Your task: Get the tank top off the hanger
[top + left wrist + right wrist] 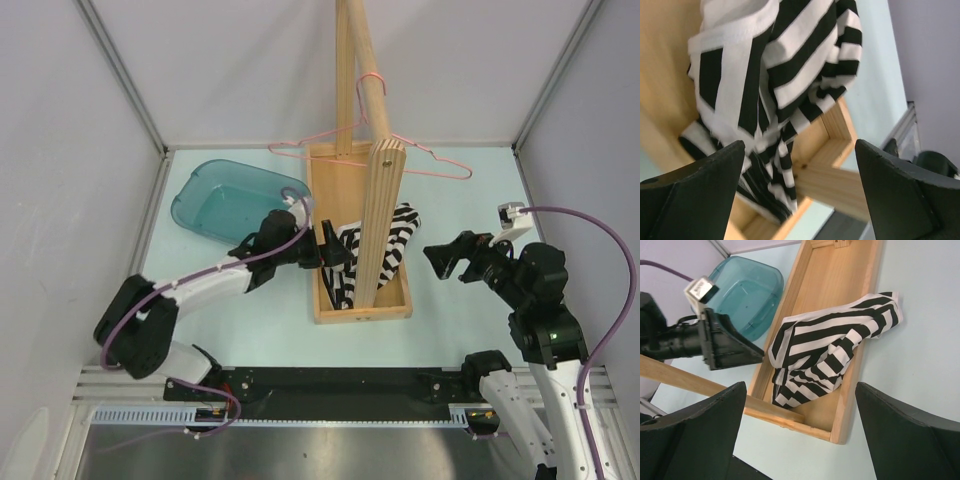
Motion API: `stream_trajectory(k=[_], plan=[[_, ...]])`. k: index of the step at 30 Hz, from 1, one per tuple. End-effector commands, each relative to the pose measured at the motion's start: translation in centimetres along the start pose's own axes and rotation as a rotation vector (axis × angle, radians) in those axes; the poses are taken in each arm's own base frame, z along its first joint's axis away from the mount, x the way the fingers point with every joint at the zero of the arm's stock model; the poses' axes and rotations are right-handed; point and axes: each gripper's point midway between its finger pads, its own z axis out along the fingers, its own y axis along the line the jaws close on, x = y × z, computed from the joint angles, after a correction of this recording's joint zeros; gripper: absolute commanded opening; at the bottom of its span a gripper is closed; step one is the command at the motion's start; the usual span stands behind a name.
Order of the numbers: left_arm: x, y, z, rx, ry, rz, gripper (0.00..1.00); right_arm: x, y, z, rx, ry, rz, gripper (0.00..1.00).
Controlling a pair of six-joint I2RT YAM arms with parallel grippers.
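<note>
The black and white striped tank top [400, 232] lies crumpled in the wooden base tray [385, 308] of the rack, one corner draped over the right rail. The pink wire hanger [440, 168] hangs bare by its hook on the wooden rod, above and behind the garment. My left gripper [335, 250] is open at the tray's left rail, its fingers close to the striped tank top [780, 75] with nothing between them. My right gripper [436, 262] is open to the right of the tray, apart from the tank top [830, 350]. From the right wrist view the left gripper [725, 347] shows beside the tray.
A wooden upright post [380, 220] rises from the tray's near end and carries the slanted rod [362, 60]. A teal plastic bin [235, 200] stands left of the rack, behind my left arm. Grey walls close the table on three sides.
</note>
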Motion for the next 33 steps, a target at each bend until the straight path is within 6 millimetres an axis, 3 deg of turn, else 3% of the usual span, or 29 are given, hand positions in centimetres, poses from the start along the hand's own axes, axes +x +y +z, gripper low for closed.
stream_trajectory(k=[1, 2, 5, 8, 14, 16, 18, 20, 23, 24, 26, 27, 33], plan=[[-1.9, -0.3, 3.9, -0.025, -0.049, 0.126, 0.97, -1.6, 0.5, -0.7, -0.004, -0.052, -0.037, 0.96], [-2.9, -0.5, 4.4, -0.048, -0.069, 0.141, 0.96, -1.7, 0.7, -0.7, -0.011, -0.053, -0.040, 0.95], [-1.6, 1.0, 6.1, -0.095, -0.021, 0.165, 0.96, -2.0, 0.6, -1.1, -0.006, -0.063, -0.062, 0.96], [0.7, 1.5, 7.5, -0.099, 0.048, 0.177, 0.92, -1.8, 0.4, -1.4, 0.002, -0.069, -0.084, 0.95], [5.7, 0.5, 8.2, -0.135, 0.111, 0.330, 0.92, -1.2, 0.1, -0.6, -0.002, -0.049, -0.086, 0.96], [5.9, 1.5, 8.4, -0.200, 0.117, 0.355, 0.92, -1.0, 0.0, -0.5, -0.001, -0.045, -0.083, 0.96], [7.5, 3.7, 8.7, -0.281, 0.191, 0.362, 0.88, -0.9, -0.2, -0.5, 0.004, -0.046, -0.088, 0.96], [7.7, 5.6, 9.2, -0.376, 0.215, 0.364, 0.85, -0.8, -0.3, -0.6, 0.008, -0.048, -0.092, 0.96], [8.3, 7.4, 9.4, -0.465, 0.252, 0.362, 0.73, -0.8, -0.6, -0.5, 0.022, -0.049, -0.096, 0.96], [8.5, 7.9, 9.1, -0.491, 0.276, 0.370, 0.61, -0.8, -0.5, -0.5, 0.019, -0.050, -0.096, 0.96], [7.3, 7.8, 9.3, -0.523, 0.251, 0.383, 0.49, -0.9, -0.4, -0.5, 0.016, -0.049, -0.096, 0.96], [6.8, 7.4, 9.1, -0.525, 0.243, 0.393, 0.37, -0.9, -0.5, -0.4, 0.018, -0.043, -0.094, 0.96], [3.2, 4.0, 7.4, -0.496, 0.147, 0.418, 0.07, -1.2, -0.6, -0.7, 0.034, -0.049, -0.099, 0.96]])
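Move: The crumpled tank top lies below the open left gripper and to its right: its middle is roughly 8 cm right, 3 cm ahead and 10 cm down. The post foot stands about 7 cm back and 8 cm right of this gripper, and the blue tub sits some 20 cm left and 14 cm ahead. From the right gripper, the tank top is about 13 cm left, 9 cm ahead and 25 cm down. Bring the left gripper down about 10 cm and some 5 cm to the right onto the tank top behind the post, easing forward, then back, then forward again on the way. Tip the fingers about 30 degrees more steeply downward, and near the bottom close them from wide open to pinch a fold of the striped cloth. ##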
